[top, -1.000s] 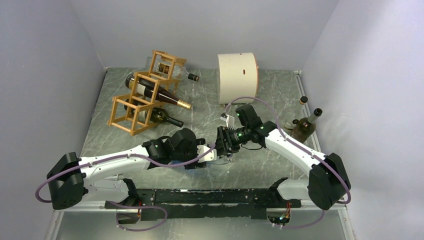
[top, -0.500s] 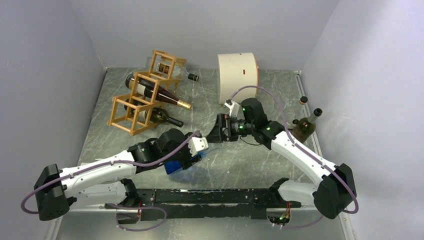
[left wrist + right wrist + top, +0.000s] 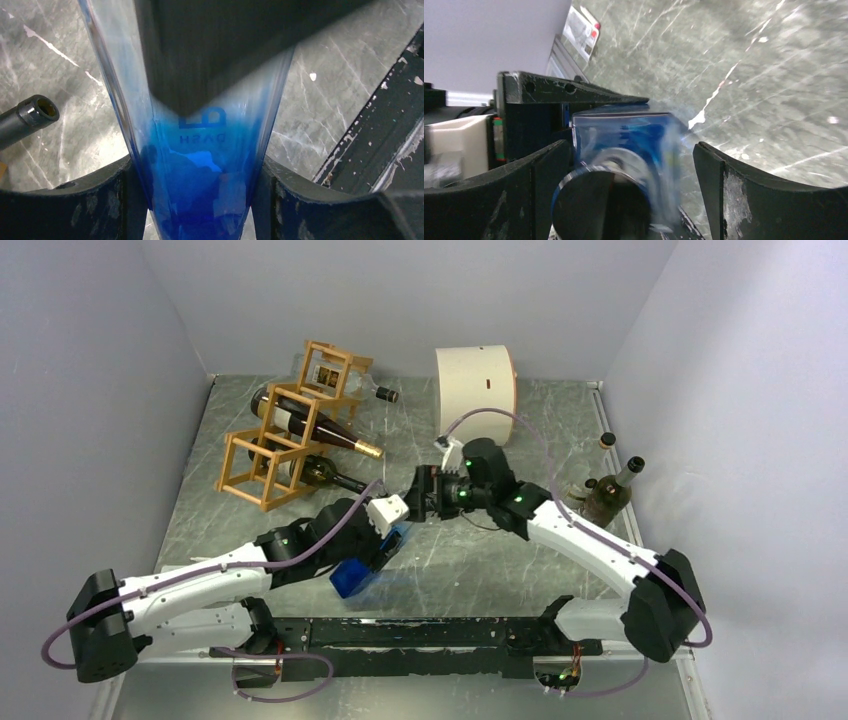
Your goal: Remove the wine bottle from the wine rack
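The orange-brown wine rack (image 3: 272, 445) stands at the back left. Three wine bottles lie in its cells: a clear one (image 3: 362, 388), a dark one with a gold cap (image 3: 330, 430) and a green one (image 3: 330, 476), whose neck (image 3: 27, 116) shows in the left wrist view. My left gripper (image 3: 388, 542) (image 3: 197, 200) is shut on a square blue glass bottle (image 3: 352, 578) (image 3: 200, 165) at mid-table, clear of the rack. My right gripper (image 3: 422, 506) (image 3: 634, 192) is open around that bottle's black cap (image 3: 599, 205), close to its left finger.
A cream cylindrical drum (image 3: 475, 395) stands at the back centre. A brown bottle (image 3: 608, 498) stands by the right wall, with a small cap (image 3: 606, 440) behind it. The black base rail (image 3: 420, 635) runs along the near edge.
The right gripper has opened wide and moved left and away. The left arm has turned and risen a little with the blue bottle, which is still in its grip.
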`<state>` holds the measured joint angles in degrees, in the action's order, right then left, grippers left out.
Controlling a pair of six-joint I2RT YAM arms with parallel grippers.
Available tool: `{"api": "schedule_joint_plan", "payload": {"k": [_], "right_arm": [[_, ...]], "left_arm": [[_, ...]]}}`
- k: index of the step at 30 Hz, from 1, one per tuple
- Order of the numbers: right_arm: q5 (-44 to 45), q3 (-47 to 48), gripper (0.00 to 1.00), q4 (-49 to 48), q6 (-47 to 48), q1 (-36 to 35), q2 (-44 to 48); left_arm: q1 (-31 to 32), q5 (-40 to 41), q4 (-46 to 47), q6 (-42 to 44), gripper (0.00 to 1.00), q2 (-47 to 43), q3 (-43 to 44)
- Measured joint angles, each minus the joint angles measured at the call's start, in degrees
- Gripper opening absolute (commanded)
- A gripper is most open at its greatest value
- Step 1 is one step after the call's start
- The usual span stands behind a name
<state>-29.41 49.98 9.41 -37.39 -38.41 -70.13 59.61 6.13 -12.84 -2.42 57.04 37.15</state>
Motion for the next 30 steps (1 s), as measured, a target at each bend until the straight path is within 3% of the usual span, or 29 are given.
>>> {"api": "schedule_joint_plan", "payload": {"k": [3,6,7,8,10,11,12,13,21,30], "right_arm": [[2.8,0.6,0.84,-1.0,-0.3,-4.6,-3.2],[4.4,0.6,0.64,-2.3,-1.1,-6.1,-5.1],[5.5,0.6,0.56,-2.5,-0.7,-6.3,-5.4],[6.5,0.6,0.45,-2.6,-0.6,-6.4,-5.5],[6.6,0.6,0.23,-2.6,0.0,-6.2,-5.3],[7.2,0.6,0.14,-2.5,0.1,-6.3,-5.1],[7.8,0.6,0.05,-2.3,0.2,-6.4,-4.7],[8.3,0.6,0.00,-2.0,0.4,-6.5,-4.3],[21.6,3.8,0.00,8.5,4.9,-4.5,2.5],[55.1,11.5,0.00,25.6,13.6,-3.7,13.6]], "left_arm": [[0.0,1.5,-0.2,-1.4,0.07,2.3,1.4],[-0.6,2.9,-0.3,-2.6,0.08,3.0,1.6],[-0.7,3.2,-0.4,-3.3,0.13,3.1,1.6],[-0.7,3.3,-0.5,-4.1,0.20,3.2,1.6],[-0.8,3.2,-0.5,-4.6,0.45,2.8,1.6],[-0.8,3.3,-0.5,-4.5,0.72,2.7,1.6],[-0.8,3.3,-0.5,-4.5,0.89,2.5,1.6],[-0.7,3.3,-0.5,-4.5,0.98,2.3,1.6],[-0.4,2.4,2.5,-4.0,1.00,-5.8,2.5],[-0.4,4.3,2.3,-3.0,1.00,-9.1,5.9]]}}
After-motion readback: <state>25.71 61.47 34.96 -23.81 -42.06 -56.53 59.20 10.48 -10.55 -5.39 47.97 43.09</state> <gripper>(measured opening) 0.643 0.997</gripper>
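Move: The blue wine bottle is already held in the left hand, its middle about 2 cm ahead of that hand and 1 cm to its right, roughly level. The dark wine bottle in the low rack lies some 18 cm ahead, 16 cm left and 8 cm lower. From the open right hand the blue bottle's middle is about 8 cm left, 6 cm back and 6 cm lower; the cream drum sits some 24 cm ahead, 11 cm right and 10 cm down. The right hand eases about 3 cm left and 3 cm down onto the cap end of the blue wine bottle and closes on it while the left hand keeps its hold, then the left opens wide and rises straight up some 10 cm, clear of the bottle. Once the left has let go, the right carries the bottle off fast, some 17 cm to the right with a rise of about 8 cm and a similar reach forward, towards the standing bottles, the wrist swinging clockwise. ##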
